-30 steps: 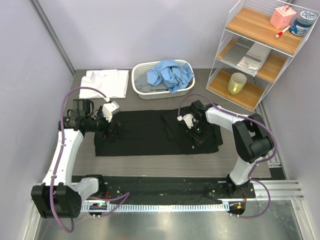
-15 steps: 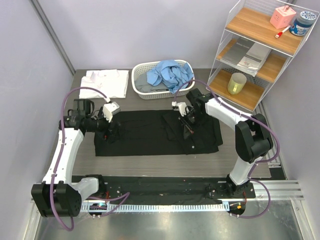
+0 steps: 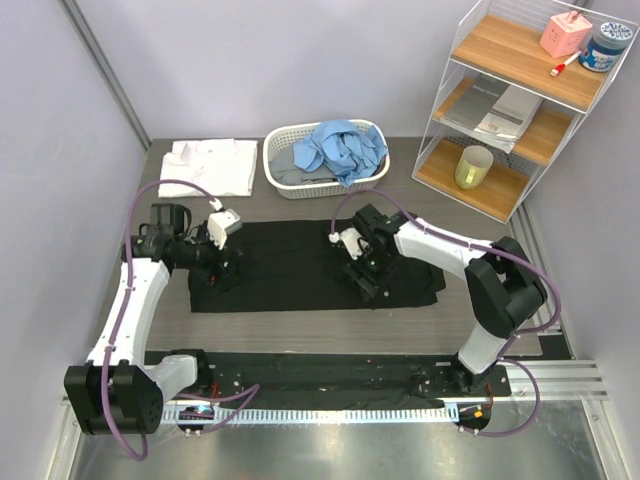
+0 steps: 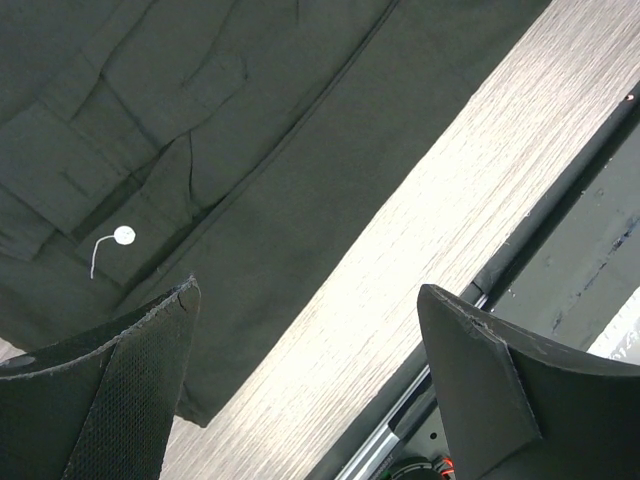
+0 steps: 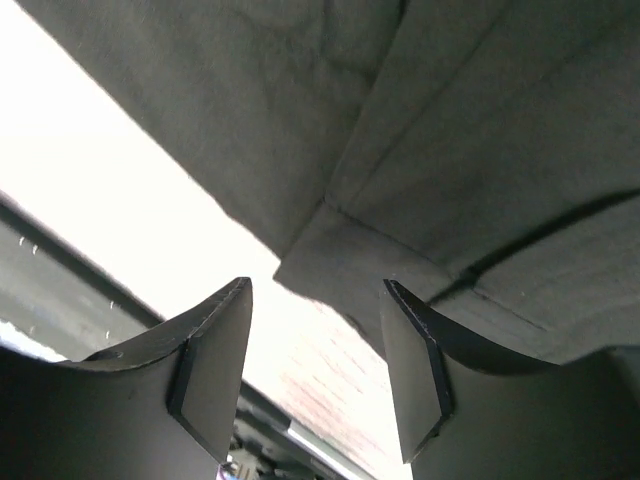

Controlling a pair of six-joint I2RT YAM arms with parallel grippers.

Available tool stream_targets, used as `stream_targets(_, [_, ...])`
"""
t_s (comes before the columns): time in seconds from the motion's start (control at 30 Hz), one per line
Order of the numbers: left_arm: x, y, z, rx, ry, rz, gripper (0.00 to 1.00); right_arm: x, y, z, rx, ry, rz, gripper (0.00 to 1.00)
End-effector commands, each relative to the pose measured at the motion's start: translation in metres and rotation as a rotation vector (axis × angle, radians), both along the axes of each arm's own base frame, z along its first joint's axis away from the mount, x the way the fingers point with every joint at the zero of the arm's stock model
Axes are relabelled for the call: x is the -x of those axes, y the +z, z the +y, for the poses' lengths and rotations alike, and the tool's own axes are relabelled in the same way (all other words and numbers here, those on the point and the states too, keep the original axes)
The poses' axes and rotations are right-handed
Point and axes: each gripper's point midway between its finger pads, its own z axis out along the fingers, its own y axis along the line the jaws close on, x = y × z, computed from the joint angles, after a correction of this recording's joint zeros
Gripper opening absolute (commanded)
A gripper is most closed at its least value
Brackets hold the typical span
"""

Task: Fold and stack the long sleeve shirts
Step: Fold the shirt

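Note:
A large black long sleeve shirt (image 3: 290, 265) lies spread flat across the middle of the table. Over its left end hovers my left gripper (image 3: 228, 270), open, with nothing between the jaws. The left wrist view shows the black shirt (image 4: 200, 150), a white button (image 4: 124, 236) on a cuff, and the left gripper (image 4: 310, 385) wide apart above the shirt's edge. My right gripper (image 3: 366, 282) stands open over the shirt's middle right. In the right wrist view a cuff corner (image 5: 350, 265) lies just beyond the empty right gripper (image 5: 315, 370). A folded white shirt (image 3: 212, 165) rests at the back left. A light blue shirt (image 3: 340, 148) is bunched in the basket.
The white slatted basket (image 3: 280, 160) stands at the back centre. A wire shelf (image 3: 500, 110) with wooden boards, a yellow cup (image 3: 473, 167) and small items stands at the back right. A dark rail (image 3: 320, 370) runs along the near table edge.
My right gripper lifted off the shirt's right part, swung left toward its middle and went from shut to open. The left arm has hardly moved.

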Motion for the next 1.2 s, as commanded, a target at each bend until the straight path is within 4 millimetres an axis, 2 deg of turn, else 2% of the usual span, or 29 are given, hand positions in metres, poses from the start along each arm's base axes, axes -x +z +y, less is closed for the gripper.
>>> stream_targets(0.0, [-0.004, 0.005, 0.002, -0.006, 0.004, -0.053, 0.9, -0.023, -0.011, 0.006, 0.033, -0.096, -0.113, 0.59])
stream_targets(0.37, [0.001, 0.001, 0.005, -0.035, -0.006, -0.063, 0.9, -0.024, -0.033, 0.003, 0.107, -0.121, -0.123, 0.52])
stream_targets(0.47, [0.001, 0.0, 0.006, -0.036, -0.009, -0.057, 0.9, -0.025, -0.037, 0.003, 0.111, -0.121, -0.12, 0.43])
stream_targets(0.53, [0.002, 0.0, 0.005, -0.036, -0.009, -0.056, 0.9, -0.023, -0.035, 0.004, 0.112, -0.117, -0.104, 0.34])
stream_targets(0.57, [0.002, 0.001, 0.005, -0.036, -0.012, -0.06, 0.9, -0.024, -0.029, 0.007, 0.097, -0.116, -0.109, 0.3])
stream_targets(0.6, [0.003, 0.001, 0.005, -0.036, -0.013, -0.058, 0.9, -0.023, -0.026, 0.007, 0.094, -0.109, -0.104, 0.21])
stream_targets(0.67, [0.003, 0.001, 0.005, -0.038, -0.019, -0.062, 0.9, -0.025, -0.015, 0.011, 0.071, -0.1, -0.114, 0.1])
stream_targets(0.7, [0.005, 0.001, 0.005, -0.036, -0.02, -0.056, 0.9, -0.022, -0.01, 0.011, 0.067, -0.091, -0.102, 0.02])
stream_targets(0.8, [0.003, 0.002, 0.005, -0.037, -0.023, -0.058, 0.9, -0.019, 0.015, 0.024, -0.017, -0.069, -0.074, 0.01])
stream_targets(0.83, [0.004, 0.002, 0.005, -0.035, -0.024, -0.057, 0.9, -0.017, 0.022, 0.027, -0.035, -0.059, -0.066, 0.03])
stream_targets(0.87, [0.004, 0.002, 0.005, -0.034, -0.023, -0.055, 0.9, -0.021, 0.03, 0.033, -0.055, -0.051, -0.071, 0.12])
stream_targets(0.93, [0.003, 0.003, 0.004, -0.029, -0.027, -0.052, 0.9, -0.019, 0.041, 0.039, -0.082, -0.035, -0.045, 0.15])
stream_targets(0.97, [0.003, 0.003, 0.003, -0.025, -0.028, -0.05, 0.9, -0.018, 0.045, 0.041, -0.094, -0.033, -0.039, 0.05])
stream_targets(1.0, [0.002, 0.004, 0.001, -0.013, -0.025, -0.045, 0.9, -0.019, 0.048, 0.044, -0.108, -0.038, -0.035, 0.01])
stream_targets(1.1, [-0.002, 0.011, -0.004, 0.028, -0.008, -0.045, 0.91, -0.022, 0.061, 0.066, -0.204, -0.065, 0.002, 0.01])
stream_targets(1.17, [-0.009, 0.018, -0.007, 0.074, 0.063, -0.021, 0.91, -0.023, 0.075, 0.088, -0.303, -0.111, 0.06, 0.01])
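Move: The sleeve end folded in over the shirt lies nearly under the right hand, about 2 cm ahead and some 4 cm below. From that hand the shirt's near edge is roughly 4 cm back and 5 cm below, the middle of the shirt about 10 cm to the left and 4 cm ahead, and the laundry basket some 25 cm ahead and 8 cm left. From the left hand the sleeve end is about 26 cm to the right, 2 cm ahead and 14 cm below. The right hand, its fingers half open and pointing almost straight down, sinks about 3 cm and edges roughly 2 cm forward onto the folded-in sleeve end, then stays low while the fingers shut and pinch a tuft of the cloth. Keeping that pinch, the hand rises about 6 cm while swinging some 5 cm left, carrying the cloth towards the middle of the shirt, with the wrist turning only slightly. ##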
